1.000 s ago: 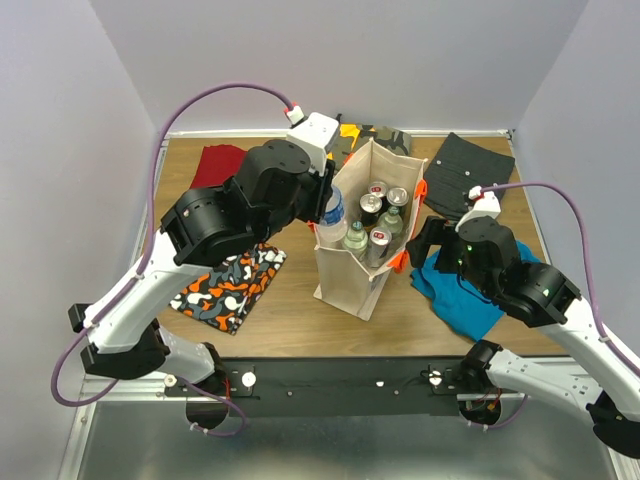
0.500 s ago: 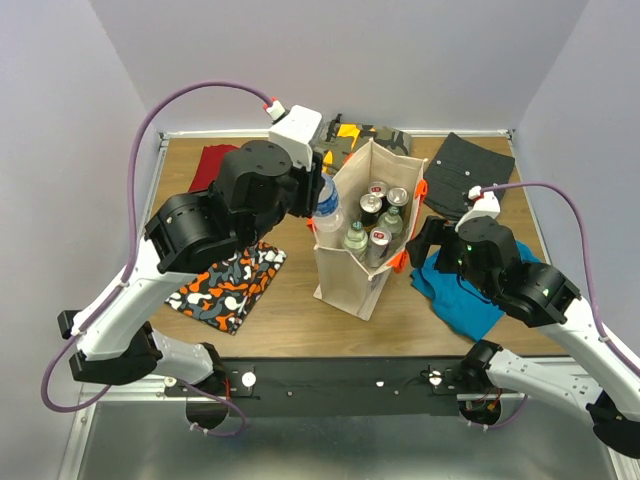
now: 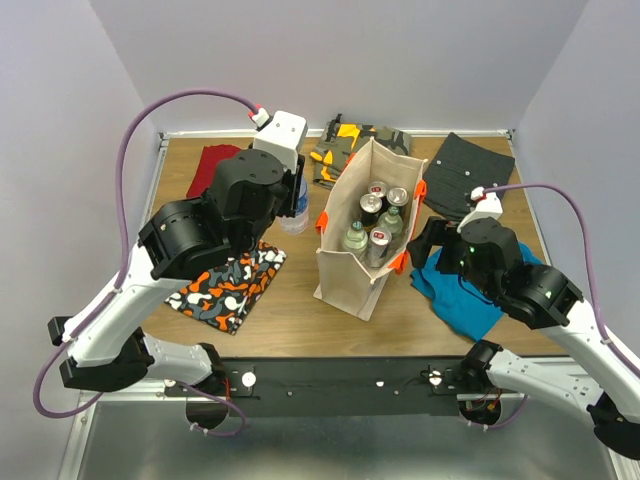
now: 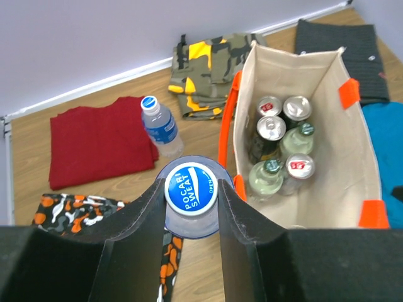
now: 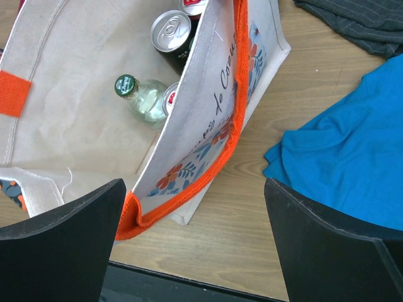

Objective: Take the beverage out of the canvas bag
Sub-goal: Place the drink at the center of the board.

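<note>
The beige canvas bag (image 3: 348, 272) with orange handles stands upright mid-table, its inside (image 4: 343, 119) still holding several cans and glass bottles (image 3: 376, 220). My left gripper (image 3: 296, 190) is shut on a clear plastic beverage bottle (image 3: 296, 212) just below its blue cap (image 4: 191, 192). It holds the bottle outside the bag, to the bag's left, above the table. My right gripper (image 5: 195, 211) stands wide open at the bag's right side (image 5: 211, 126), with the orange handle (image 5: 189, 195) between its fingers but not pinched.
A second blue-capped water bottle (image 4: 160, 126) stands on the table beside a red cloth (image 3: 214, 163). Folded clothes lie around: camouflage (image 3: 350, 140) at the back, dark grey (image 3: 470, 172) back right, blue (image 3: 462, 292) right, orange-black patterned (image 3: 232, 285) front left.
My left arm has carried the gripped bottle up and leftward, from against the bag's left rim to well clear of it. The right arm and the bag have stayed put.
</note>
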Available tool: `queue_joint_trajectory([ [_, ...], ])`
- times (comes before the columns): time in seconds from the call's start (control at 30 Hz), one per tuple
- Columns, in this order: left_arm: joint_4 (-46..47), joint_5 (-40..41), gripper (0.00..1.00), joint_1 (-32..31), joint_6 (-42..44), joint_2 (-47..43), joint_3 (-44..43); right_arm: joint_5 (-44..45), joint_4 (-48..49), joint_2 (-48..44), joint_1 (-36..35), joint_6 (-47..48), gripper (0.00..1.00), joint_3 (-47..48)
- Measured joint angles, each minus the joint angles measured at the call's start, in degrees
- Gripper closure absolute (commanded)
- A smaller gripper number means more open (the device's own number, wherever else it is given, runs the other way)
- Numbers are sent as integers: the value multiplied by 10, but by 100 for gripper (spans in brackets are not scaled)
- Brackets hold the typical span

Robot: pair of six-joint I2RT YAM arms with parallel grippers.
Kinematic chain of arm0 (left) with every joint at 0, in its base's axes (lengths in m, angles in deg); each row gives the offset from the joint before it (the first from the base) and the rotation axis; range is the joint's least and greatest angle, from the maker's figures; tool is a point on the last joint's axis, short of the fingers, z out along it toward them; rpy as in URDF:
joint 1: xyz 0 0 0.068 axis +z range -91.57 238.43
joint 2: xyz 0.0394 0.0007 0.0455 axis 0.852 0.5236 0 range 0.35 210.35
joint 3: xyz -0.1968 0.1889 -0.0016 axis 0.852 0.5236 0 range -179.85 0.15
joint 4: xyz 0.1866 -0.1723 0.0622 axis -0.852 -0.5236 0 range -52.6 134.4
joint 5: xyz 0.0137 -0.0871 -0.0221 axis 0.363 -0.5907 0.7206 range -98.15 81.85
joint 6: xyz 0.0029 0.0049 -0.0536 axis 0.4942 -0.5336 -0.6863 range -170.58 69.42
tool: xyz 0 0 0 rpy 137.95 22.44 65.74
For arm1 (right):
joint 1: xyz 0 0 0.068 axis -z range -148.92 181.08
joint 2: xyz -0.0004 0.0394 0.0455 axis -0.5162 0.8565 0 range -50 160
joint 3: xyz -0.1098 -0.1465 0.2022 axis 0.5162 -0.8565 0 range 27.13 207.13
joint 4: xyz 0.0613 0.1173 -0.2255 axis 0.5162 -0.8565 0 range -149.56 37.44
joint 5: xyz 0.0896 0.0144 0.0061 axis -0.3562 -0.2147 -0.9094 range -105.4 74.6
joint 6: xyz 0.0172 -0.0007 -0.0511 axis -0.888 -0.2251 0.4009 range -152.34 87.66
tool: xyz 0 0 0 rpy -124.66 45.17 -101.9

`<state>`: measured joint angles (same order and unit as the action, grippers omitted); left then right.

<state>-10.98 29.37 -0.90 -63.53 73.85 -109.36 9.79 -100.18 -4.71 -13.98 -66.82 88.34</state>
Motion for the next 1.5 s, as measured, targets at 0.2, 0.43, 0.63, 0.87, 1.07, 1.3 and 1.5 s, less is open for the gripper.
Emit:
queue_joint_trajectory([
  [0.2, 14, 19, 100, 18, 11, -7, 35, 0, 0, -5, 0, 0, 0, 0],
  [0.43, 71, -14, 100, 103, 16, -21, 117, 0, 0, 1, 0, 0, 0, 0],
  [0.63, 110, -77, 100, 189, 25, 5, 157, -7, 0, 26, 0, 6, 0, 3],
  [0.87, 188, -168, 100, 214, 29, 75, 175, -11, 0, 54, 0, 9, 0, 21],
  [1.07, 241, -215, 100, 223, 30, 122, 183, -11, 0, 64, 0, 9, 0, 30],
  [1.3, 299, -244, 100, 239, 45, 189, 183, -11, -3, 78, 0, 9, 0, 41],
  [1.5, 342, -268, 100, 259, 50, 235, 183, -11, -8, 95, 0, 9, 0, 52],
])
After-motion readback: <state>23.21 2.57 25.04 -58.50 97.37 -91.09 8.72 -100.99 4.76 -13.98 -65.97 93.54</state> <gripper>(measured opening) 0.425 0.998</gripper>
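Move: The left hand, high up with a Pocari bottle in its grip, has its spot about 21 cm ahead, 5 cm right and some 42 cm below: bare board just right of the standing bottle, which is 21 cm ahead, 2 cm left of the hand. The canvas bag's middle lies roughly 8 cm ahead, 16 cm right; the red cloth 28 cm ahead, 18 cm left. From the right hand the spot is about 24 cm ahead and 22 cm left. Still pinching the bottle at its neck just under the cap, the left hand carries it forward about 20 cm and down nearly as far, swinging left at first and then back right past its starting line, to beside the standing bottle; the fingers tip down some 10 degrees. The right hand, open, eases a couple of centimetres forward and left by the bag's rim. ##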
